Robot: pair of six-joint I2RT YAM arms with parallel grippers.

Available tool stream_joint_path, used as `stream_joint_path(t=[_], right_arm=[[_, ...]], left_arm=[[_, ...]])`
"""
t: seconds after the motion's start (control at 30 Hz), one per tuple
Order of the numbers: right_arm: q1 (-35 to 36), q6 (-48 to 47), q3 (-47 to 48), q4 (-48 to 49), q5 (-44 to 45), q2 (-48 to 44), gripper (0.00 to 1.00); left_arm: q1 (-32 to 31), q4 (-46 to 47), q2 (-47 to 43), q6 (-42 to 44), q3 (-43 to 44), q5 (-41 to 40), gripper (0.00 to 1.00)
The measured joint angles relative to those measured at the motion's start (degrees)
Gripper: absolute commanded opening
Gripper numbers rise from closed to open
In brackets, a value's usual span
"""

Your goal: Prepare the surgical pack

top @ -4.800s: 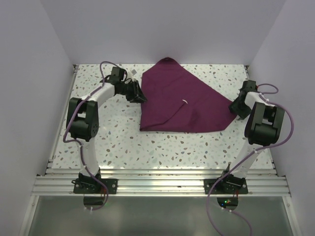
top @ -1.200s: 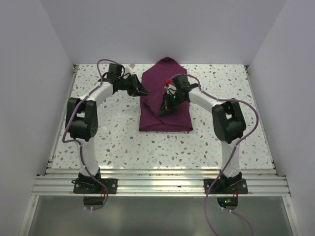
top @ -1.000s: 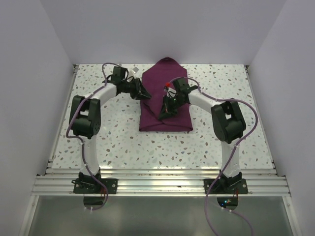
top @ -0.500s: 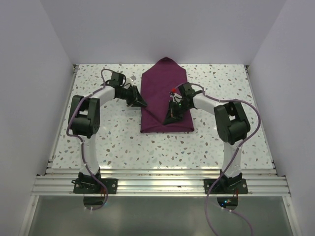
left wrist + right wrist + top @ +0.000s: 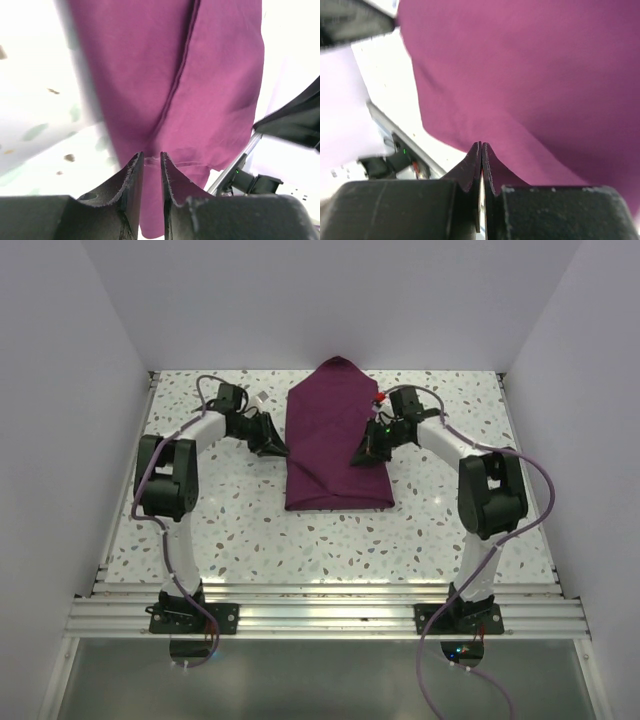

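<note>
The surgical pack shows as a plum-purple cloth [image 5: 335, 445], folded into a narrow upright shape with a pointed far end, lying flat on the speckled table [image 5: 440, 520]. My left gripper [image 5: 281, 449] sits low at the cloth's left edge. In the left wrist view its jaws [image 5: 152, 158] stand a narrow gap apart with nothing between them, and the cloth [image 5: 215, 75] with its fold seam lies just ahead. My right gripper [image 5: 357, 459] hovers over the cloth's right side. It is shut [image 5: 481, 145] and empty, above the cloth [image 5: 535, 65].
A small white part sits on the left arm's wrist. White walls close in the table on the left, back and right. The metal rail [image 5: 320, 615] with both arm bases runs along the near edge.
The cloth's right corner has been folded over nearly to the left edge since the earliest frame. In the last second my right gripper drew back from the cloth's centre toward its right edge; the left shifted slightly nearer.
</note>
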Motion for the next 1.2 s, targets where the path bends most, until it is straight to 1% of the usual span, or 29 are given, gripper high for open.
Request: stream_joint_path(t=[0.17,0.33,0.37,0.4,0.47,0.5,0.6,0.7,0.77,0.8,0.87,0.9,0.93,1.0,1.07,1.2], right_arm=[[-4.4,0.2,-0.1,0.6,0.8,-0.7,0.00],[-4.9,-0.2,-7.1,1.8,0.6,-4.1,0.00],[-4.9,-0.2,-8.7,1.7,0.6,-4.8,0.00],[-4.9,-0.2,-10.0,1.7,0.6,-5.3,0.00],[-4.9,-0.3,-11.2,1.5,1.0,-5.7,0.00],[-5.0,-0.4,-11.3,1.7,2.0,-5.8,0.00],[-5.1,-0.3,-10.9,2.9,7.7,-7.3,0.02],[-5.2,1.0,-8.3,5.3,15.0,-8.2,0.12],[-5.4,2.2,-5.5,8.0,20.4,-8.0,0.21],[-5.5,2.6,-3.5,8.8,22.6,-7.6,0.30],[-5.6,3.0,2.3,10.3,26.5,-5.0,0.35],[-5.7,2.9,6.2,10.6,28.3,-2.9,0.41],[-5.8,2.9,9.9,11.5,29.9,-0.5,0.44],[-5.9,2.6,16.0,12.8,32.4,4.1,0.53],[-6.1,2.3,20.5,13.4,33.7,8.7,0.58],[-6.8,2.2,28.0,13.0,34.0,18.4,0.63]], left_arm=[[1.5,-1.2,0.0,0.6,2.6,-1.3,0.24],[1.6,-1.3,0.0,0.7,3.2,-1.4,0.24],[1.6,-1.2,0.0,0.7,3.2,-1.5,0.28],[1.6,-1.2,0.0,0.7,3.2,-1.6,0.39],[1.6,-0.8,0.0,0.7,3.2,-2.0,0.48],[1.6,-0.6,0.0,0.6,3.2,-2.2,0.54],[1.8,-0.1,0.0,0.4,4.3,-3.1,0.60],[2.1,1.2,0.3,0.4,6.9,-3.5,0.62],[2.4,3.7,1.1,0.3,9.1,-3.7,0.63],[2.6,5.2,1.8,0.2,10.2,-3.8,0.64],[3.1,8.1,3.7,-0.5,12.2,-4.1,0.66],[3.3,9.6,5.0,-0.8,13.5,-4.2,0.66],[3.5,11.1,6.5,-1.1,14.7,-4.3,0.67],[3.7,13.9,9.7,-1.7,16.7,-4.8,0.69],[3.7,16.4,12.2,-2.7,17.5,-5.7,0.70],[3.6,22.0,16.2,-5.1,17.6,-7.1,0.73]])
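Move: The folded purple drape's far left corner lies about 21 cm straight ahead of my left hand and some 4 cm lower. Its far right corner lies about 29 cm ahead of my right hand and 9 cm to its right, roughly 6 cm lower. The drape's raised peak stands some 10 cm beyond the far left corner and 17 cm right of it. The near left corner is about 15 cm behind my left hand, and the near right corner is 12 cm back and 10 cm right of my right hand. Both my hands travel out to the far end of the folded drape, opening as they go. My right, shut at first, drifts right and dips back low over the cloth, then arcs up and forward, about 23 cm net and 10 cm right, turning some 30 degrees clockwise and sinking at the end. My left goes about 15 cm forward along the left edge, rising then sinking, its fingertips swinging outward. ##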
